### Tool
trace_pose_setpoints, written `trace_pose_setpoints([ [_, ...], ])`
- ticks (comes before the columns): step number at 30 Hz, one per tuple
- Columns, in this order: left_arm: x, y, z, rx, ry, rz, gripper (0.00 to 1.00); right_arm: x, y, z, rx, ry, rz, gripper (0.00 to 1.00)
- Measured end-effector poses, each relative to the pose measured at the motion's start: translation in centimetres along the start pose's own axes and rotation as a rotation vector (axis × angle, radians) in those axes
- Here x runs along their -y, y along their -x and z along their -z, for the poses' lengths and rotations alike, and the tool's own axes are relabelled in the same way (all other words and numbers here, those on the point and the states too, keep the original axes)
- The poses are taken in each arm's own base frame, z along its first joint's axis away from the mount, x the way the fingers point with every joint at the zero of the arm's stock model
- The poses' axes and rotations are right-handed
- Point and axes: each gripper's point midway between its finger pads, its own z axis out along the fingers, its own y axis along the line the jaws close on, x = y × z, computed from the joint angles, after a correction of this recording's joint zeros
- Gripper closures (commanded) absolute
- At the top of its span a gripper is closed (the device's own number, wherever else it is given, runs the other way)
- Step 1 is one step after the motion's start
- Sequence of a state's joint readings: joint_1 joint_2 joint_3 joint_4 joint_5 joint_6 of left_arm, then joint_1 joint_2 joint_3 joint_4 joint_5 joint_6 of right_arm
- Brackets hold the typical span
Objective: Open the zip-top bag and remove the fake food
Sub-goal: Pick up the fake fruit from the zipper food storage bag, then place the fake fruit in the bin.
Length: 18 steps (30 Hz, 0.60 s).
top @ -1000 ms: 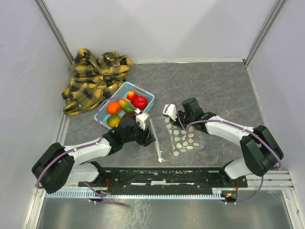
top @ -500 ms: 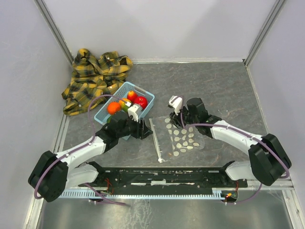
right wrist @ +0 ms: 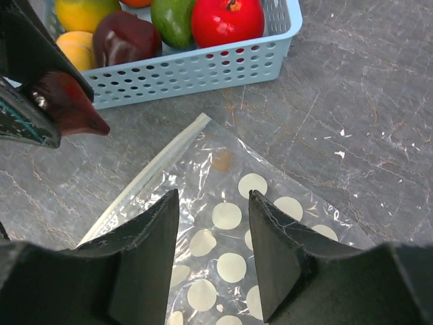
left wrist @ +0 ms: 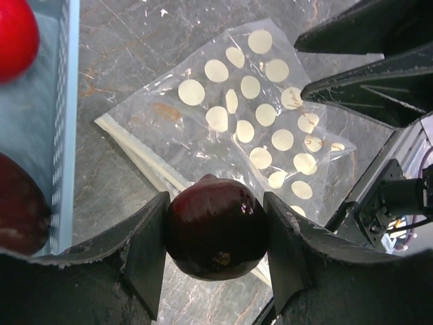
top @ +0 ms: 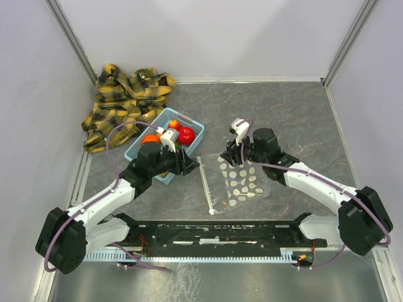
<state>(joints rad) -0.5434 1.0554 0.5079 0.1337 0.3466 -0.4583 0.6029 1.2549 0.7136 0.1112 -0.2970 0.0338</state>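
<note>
The zip-top bag (top: 238, 180) lies flat and limp on the table, its white zip strip (top: 206, 185) on the left side. My left gripper (top: 184, 165) is shut on one dark maroon piece of fake food (left wrist: 215, 230), held above the table between the bag (left wrist: 247, 122) and the basket. In the right wrist view that fruit (right wrist: 71, 103) shows at the left edge. My right gripper (right wrist: 213, 203) hangs open just over the bag's (right wrist: 226, 254) far end, nothing between its fingers. Red (right wrist: 226, 19), green (right wrist: 172, 19), maroon (right wrist: 125, 37) and yellow-orange (right wrist: 78, 47) fruits lie in the basket.
The light blue slotted basket (top: 196, 128) stands left of the bag, close to my left gripper. A yellow plaid cloth (top: 123, 104) is heaped in the back left corner. Walls close the table on the left, back and right.
My right gripper has opened and drawn back slightly from the bag. My left gripper has carried the maroon fruit away from the bag's mouth, up and left toward the basket.
</note>
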Motion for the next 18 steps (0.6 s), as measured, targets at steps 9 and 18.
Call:
trace_pose_setpoints([
  [9, -0.9, 3.4, 1.0, 0.096, 0.038, 0.033, 0.64, -0.3, -0.5, 0.1, -0.001, 0.009, -0.031, 0.45],
  [18, -2.9, 5.6, 1.9, 0.178, 0.112, 0.067, 0.64, -0.4, -0.3, 0.5, 0.01, 0.008, -0.029, 0.45],
])
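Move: The left gripper holds the dark red fake fruit. The middle of the blue basket lies about 9 cm ahead of it, 11 cm to its left and 11 cm lower. In the basket, the tomato is some 11 cm ahead and 3 cm left, the other dark red fruit about 6 cm ahead and 8 cm left; the emptied zip bag lies 15 cm to the right and 2 cm back. From the right gripper, the basket's middle is roughly 6 cm ahead and 23 cm left. Bring the left gripper with the dark red fruit diagonally forward and left towards the basket, about 4 cm each way, and lift it some 3.5 cm as it goes, levelling off near the end. Turn the hand about 10 degrees counter-clockwise and keep the fingers closed on the fruit. ##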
